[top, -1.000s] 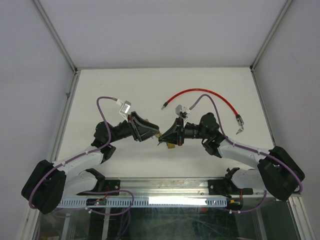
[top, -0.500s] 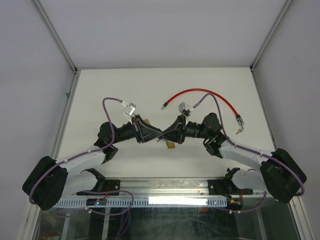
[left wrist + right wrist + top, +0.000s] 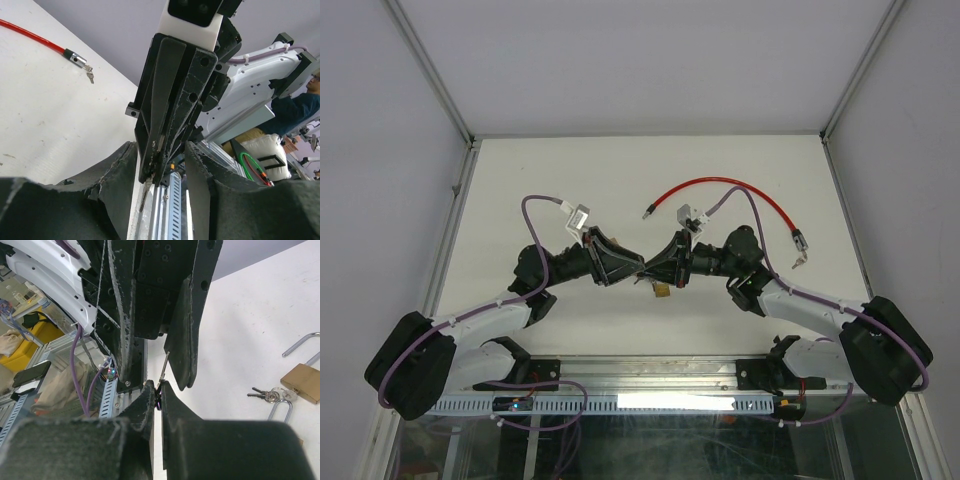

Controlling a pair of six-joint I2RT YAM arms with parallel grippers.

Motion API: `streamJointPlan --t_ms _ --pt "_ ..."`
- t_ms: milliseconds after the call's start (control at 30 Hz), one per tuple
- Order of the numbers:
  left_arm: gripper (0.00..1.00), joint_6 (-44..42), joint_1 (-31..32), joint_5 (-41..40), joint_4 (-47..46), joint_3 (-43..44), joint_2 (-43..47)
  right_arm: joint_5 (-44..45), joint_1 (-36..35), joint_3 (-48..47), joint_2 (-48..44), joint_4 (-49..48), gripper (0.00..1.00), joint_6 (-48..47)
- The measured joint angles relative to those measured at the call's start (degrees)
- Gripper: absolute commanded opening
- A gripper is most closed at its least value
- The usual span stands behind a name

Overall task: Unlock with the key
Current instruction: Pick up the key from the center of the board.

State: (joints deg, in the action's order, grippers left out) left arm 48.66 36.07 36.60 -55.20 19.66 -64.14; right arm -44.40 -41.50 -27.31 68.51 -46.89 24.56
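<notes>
My right gripper point(image 3: 159, 386) is shut on a small silver key point(image 3: 164, 366), whose blade sticks out past the fingertips. My left gripper point(image 3: 161, 147) is open, one finger on each side of the right gripper's tips and of the key point(image 3: 144, 196), with a gap to both pads. In the top view the two grippers point(image 3: 638, 268) point(image 3: 651, 271) meet tip to tip above the table's middle. A brass padlock point(image 3: 302, 385) with an open shackle lies near the middle of the table, also visible just below the grippers as the padlock point(image 3: 663, 291).
A bunch of small keys point(image 3: 267, 394) and a second shackle point(image 3: 280, 410) lie beside the padlock. A red cable lock point(image 3: 720, 184) curves across the far table, with a metal tag point(image 3: 800, 262) at its right end. An aluminium rail point(image 3: 640, 400) runs along the near edge.
The left arm has moved right, and its open jaws now straddle the right gripper's tip and the key. The right gripper has stayed shut on the key, nearly still.
</notes>
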Motion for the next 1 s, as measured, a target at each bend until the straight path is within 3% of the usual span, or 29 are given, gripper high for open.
streamJointPlan --t_ms 200,367,500,600,700,833,1000 --pt "0.26 0.48 0.0 -0.63 -1.29 0.0 0.0 0.0 0.0 0.0 0.11 0.02 0.0 0.0" --pt "0.0 0.74 -0.02 -1.03 -1.77 0.0 -0.59 -0.24 0.0 0.0 0.11 -0.02 0.0 0.02" --pt "0.0 0.81 0.0 -1.51 -2.05 0.0 -1.49 -0.42 0.02 0.0 0.15 0.31 0.03 0.0" --pt "0.0 0.76 0.0 -1.7 -2.1 0.0 -1.51 -0.13 0.02 0.0 0.15 0.46 0.32 0.04" --pt "0.0 0.33 0.04 -2.82 -1.7 0.0 -1.22 1.62 0.0 0.85 -0.35 0.44 0.47 0.24" --pt "0.0 -0.22 0.37 -4.85 -1.27 -0.39 0.52 5.2 0.02 4.02 -3.63 0.42 0.5 0.66" --pt "0.0 -0.22 0.39 -5.81 -1.38 -0.59 1.2 8.33 0.0 6.78 -5.95 -3.85 0.46 2.69"
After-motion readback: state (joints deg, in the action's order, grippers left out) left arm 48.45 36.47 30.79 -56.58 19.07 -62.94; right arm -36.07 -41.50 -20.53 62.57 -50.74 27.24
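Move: The key, still pinched in the right fingertips, sits between the left hand's half-open pads, about 1 cm ahead of the left hand point and level with it. From the left hand, the near small padlock lies some 4 cm right, 1 cm back and 18 cm below; the large padlock is about 6 cm left, 8 cm ahead and equally low. From the right hand, the key is about 1 cm left. Left fingers shut on the key the right hand holds, then the right opens and withdraws rightwards about 2 cm. ##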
